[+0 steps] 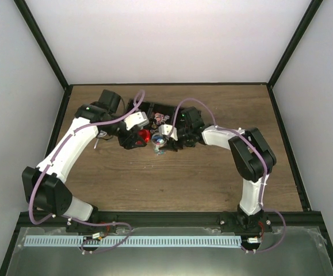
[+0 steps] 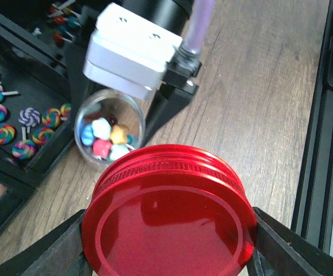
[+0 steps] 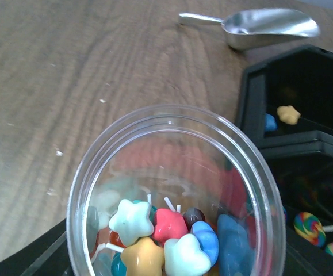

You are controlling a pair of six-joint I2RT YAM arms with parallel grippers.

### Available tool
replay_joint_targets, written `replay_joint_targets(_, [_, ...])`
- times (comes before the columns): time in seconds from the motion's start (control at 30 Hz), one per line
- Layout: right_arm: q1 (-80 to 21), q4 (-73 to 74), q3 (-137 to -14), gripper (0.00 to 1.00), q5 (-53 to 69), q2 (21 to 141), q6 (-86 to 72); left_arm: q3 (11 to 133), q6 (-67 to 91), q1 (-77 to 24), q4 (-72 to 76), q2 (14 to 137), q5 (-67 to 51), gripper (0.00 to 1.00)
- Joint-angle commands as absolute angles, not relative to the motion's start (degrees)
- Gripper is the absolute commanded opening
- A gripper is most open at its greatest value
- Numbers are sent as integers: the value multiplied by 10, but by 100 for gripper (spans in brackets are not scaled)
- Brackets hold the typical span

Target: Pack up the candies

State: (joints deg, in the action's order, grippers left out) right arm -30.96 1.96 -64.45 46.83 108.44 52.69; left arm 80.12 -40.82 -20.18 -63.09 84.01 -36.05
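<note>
The candies [image 3: 186, 224] are small star and heart sweets in pink, blue, orange and pale mint, lying at the bottom of a clear plastic jar [image 3: 172, 112]. My right gripper [image 3: 175, 259] is shut on that jar, its dark fingers at either side of the wall. In the left wrist view the jar [image 2: 97, 98] is held tilted above the wood with candies [image 2: 106, 138] inside, just beyond the round red lid [image 2: 169, 215]. My left gripper [image 2: 169, 230] is shut on the lid's rim. From above, the lid [image 1: 144, 136] and the jar [image 1: 160, 141] sit side by side, close together.
A black compartment tray [image 1: 154, 109] lies behind both grippers; its cells hold swirl lollipops [image 2: 16, 123] and a few loose sweets [image 3: 287, 114]. A silvery metal scoop [image 3: 264, 26] rests on the wood beside the tray. Black frame rails edge the table.
</note>
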Motion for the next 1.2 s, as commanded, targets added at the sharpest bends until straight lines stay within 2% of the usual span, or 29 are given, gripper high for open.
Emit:
replay_joint_targets(0.0, [-290, 54, -663, 49, 446, 1092, 562, 793, -449, -200, -632, 841, -354, 63])
replay_joint_targets(0.17, [-323, 85, -629, 51, 509, 1060, 553, 783, -477, -201, -648, 833, -335, 64])
replay_joint_targets(0.33, [-363, 60, -577, 56, 497, 1036, 526, 775, -496, -205, -662, 828, -314, 64])
replay_joint_targets(0.47, [-365, 53, -573, 68, 492, 1035, 505, 765, -516, -217, -669, 828, -296, 64])
replay_joint_targets(0.57, [-365, 42, -569, 84, 498, 1023, 493, 759, -523, -229, -667, 829, -288, 64])
replay_joint_targets(0.63, [-364, 30, -563, 98, 499, 1013, 484, 757, -523, -235, -659, 832, -286, 64])
replay_joint_targets(0.83, [-350, 20, -560, 100, 517, 972, 429, 767, -516, -271, -642, 855, -256, 64])
replay_joint_targets(1.17, [-229, 106, -532, 100, 573, 919, 389, 805, -477, -345, -639, 905, -168, 65])
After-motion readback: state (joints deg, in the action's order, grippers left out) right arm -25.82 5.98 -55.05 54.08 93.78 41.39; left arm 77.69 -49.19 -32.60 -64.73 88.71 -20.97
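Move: The candy jar, in the right gripper's grasp, is about 6 cm ahead of the left hand, 5 cm to its right and 13 cm below; the candy tray's middle lies some 11 cm beyond the jar and 1 cm farther right. The metal scoop is roughly 17 cm left and 11 cm ahead of the left hand. From the right hand, the bare spot for the jar is 7 cm back, 1 cm left and about 5 cm below; the held red lid is 6 cm back, 5 cm left and 12 cm up. Nudge the right gripper forward, then draw the held jar back about 7 cm from the tray; open the fingers to let go, then lift away rightward and somewhat forward. Meanwhile keep the left grip on the red lid and lower it about 6 cm while drawing back, drifting left and then right towards the jar mouth, tipping the fingers steeper. ##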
